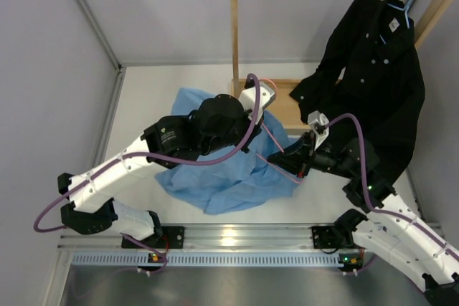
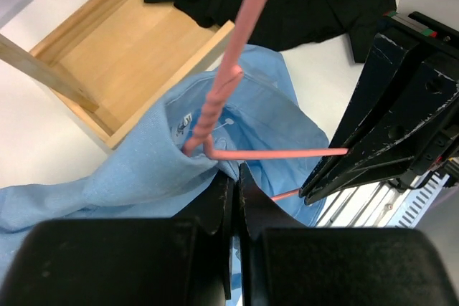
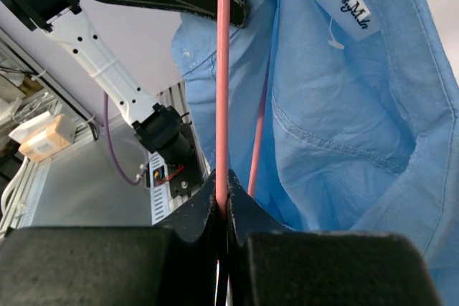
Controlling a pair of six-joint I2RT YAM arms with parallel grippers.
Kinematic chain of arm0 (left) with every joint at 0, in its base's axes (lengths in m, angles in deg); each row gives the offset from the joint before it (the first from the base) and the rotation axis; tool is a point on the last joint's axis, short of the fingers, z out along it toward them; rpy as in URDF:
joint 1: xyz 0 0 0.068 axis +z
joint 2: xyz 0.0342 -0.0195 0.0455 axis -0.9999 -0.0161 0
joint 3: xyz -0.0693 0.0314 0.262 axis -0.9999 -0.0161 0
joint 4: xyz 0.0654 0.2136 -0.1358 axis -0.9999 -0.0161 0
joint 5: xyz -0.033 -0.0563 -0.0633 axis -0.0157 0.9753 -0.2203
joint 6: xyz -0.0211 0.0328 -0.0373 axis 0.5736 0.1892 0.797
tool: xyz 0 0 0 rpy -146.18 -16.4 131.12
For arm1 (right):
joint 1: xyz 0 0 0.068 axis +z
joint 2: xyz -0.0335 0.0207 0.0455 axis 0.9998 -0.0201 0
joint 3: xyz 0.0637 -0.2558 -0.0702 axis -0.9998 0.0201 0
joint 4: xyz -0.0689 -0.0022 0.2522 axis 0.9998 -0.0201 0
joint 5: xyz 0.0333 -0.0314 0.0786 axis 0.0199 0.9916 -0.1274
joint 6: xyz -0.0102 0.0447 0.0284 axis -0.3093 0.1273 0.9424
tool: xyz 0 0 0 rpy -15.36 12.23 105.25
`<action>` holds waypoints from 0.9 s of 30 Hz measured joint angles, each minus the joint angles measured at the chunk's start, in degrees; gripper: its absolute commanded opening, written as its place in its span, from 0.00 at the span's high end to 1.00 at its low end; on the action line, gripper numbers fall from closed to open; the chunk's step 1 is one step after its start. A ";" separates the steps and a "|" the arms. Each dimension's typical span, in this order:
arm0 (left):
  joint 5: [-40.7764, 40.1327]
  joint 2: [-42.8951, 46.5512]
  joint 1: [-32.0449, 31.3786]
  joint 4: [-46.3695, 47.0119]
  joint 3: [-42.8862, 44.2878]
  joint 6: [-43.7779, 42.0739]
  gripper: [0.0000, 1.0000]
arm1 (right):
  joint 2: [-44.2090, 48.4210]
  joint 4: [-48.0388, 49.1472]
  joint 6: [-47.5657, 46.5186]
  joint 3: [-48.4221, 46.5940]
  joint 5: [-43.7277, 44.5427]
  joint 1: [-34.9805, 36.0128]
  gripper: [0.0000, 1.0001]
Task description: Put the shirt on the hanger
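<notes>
The light blue shirt lies bunched on the white table, its collar lifted between the two grippers. My left gripper is shut on the shirt's collar edge, its jaws pinching the cloth just below the hanger's neck. The pink wire hanger has its twisted neck inside the collar, hook running up out of the left wrist view. My right gripper is shut on one hanger arm and shows in the left wrist view. The shirt's inner yoke and label hang beside it.
A wooden rack with a flat base stands at the back. A black shirt hangs on a pale blue hanger from its rail, draping onto the base. An aluminium rail runs along the near edge. Walls close the left and back.
</notes>
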 measured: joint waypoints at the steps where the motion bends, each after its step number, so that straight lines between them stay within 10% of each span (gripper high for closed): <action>1: 0.39 -0.02 0.00 -0.20 -0.37 -0.04 1.00 | 0.00 0.87 0.15 0.72 0.52 0.20 1.00; 13: -10.86 -0.09 -0.57 -5.20 0.17 2.12 1.00 | 0.24 12.26 2.62 8.79 7.72 0.92 1.00; 18: -8.44 -1.42 -1.01 -6.01 3.04 0.35 0.63 | -1.29 16.92 3.98 9.90 8.61 2.27 1.00; 22: -4.59 -1.57 -1.46 -6.05 3.50 -2.10 0.08 | -1.33 20.28 4.50 10.19 8.79 2.91 1.00; 27: -1.64 0.31 -1.46 -4.50 3.26 -10.10 0.02 | -0.39 25.11 5.05 13.31 9.22 2.93 1.00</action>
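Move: The left gripper pinches the shirt's collar edge with the hanger neck right at its fingertips, about 2 cm ahead, level sideways and 1 cm higher. The right gripper, holding the hanger arm and bar, is about 4 cm back, 6 cm right and 6 cm below it; the rack base lies some 20 cm ahead, 3 cm right and 32 cm down. From the right hand, the collar edge is about 4 cm ahead, 6 cm left and 6 cm up. Leftward and somewhat forward, the left hand draws the pinched collar edge about 3 cm over the hanger, then eases back and right as its fingers spread wide and let go, rising slightly at the end. The right hand keeps its grip on the hanger, shifting about 2 cm forward, dipping and partly recovering, while its fingertips tilt up about 10 degrees. ##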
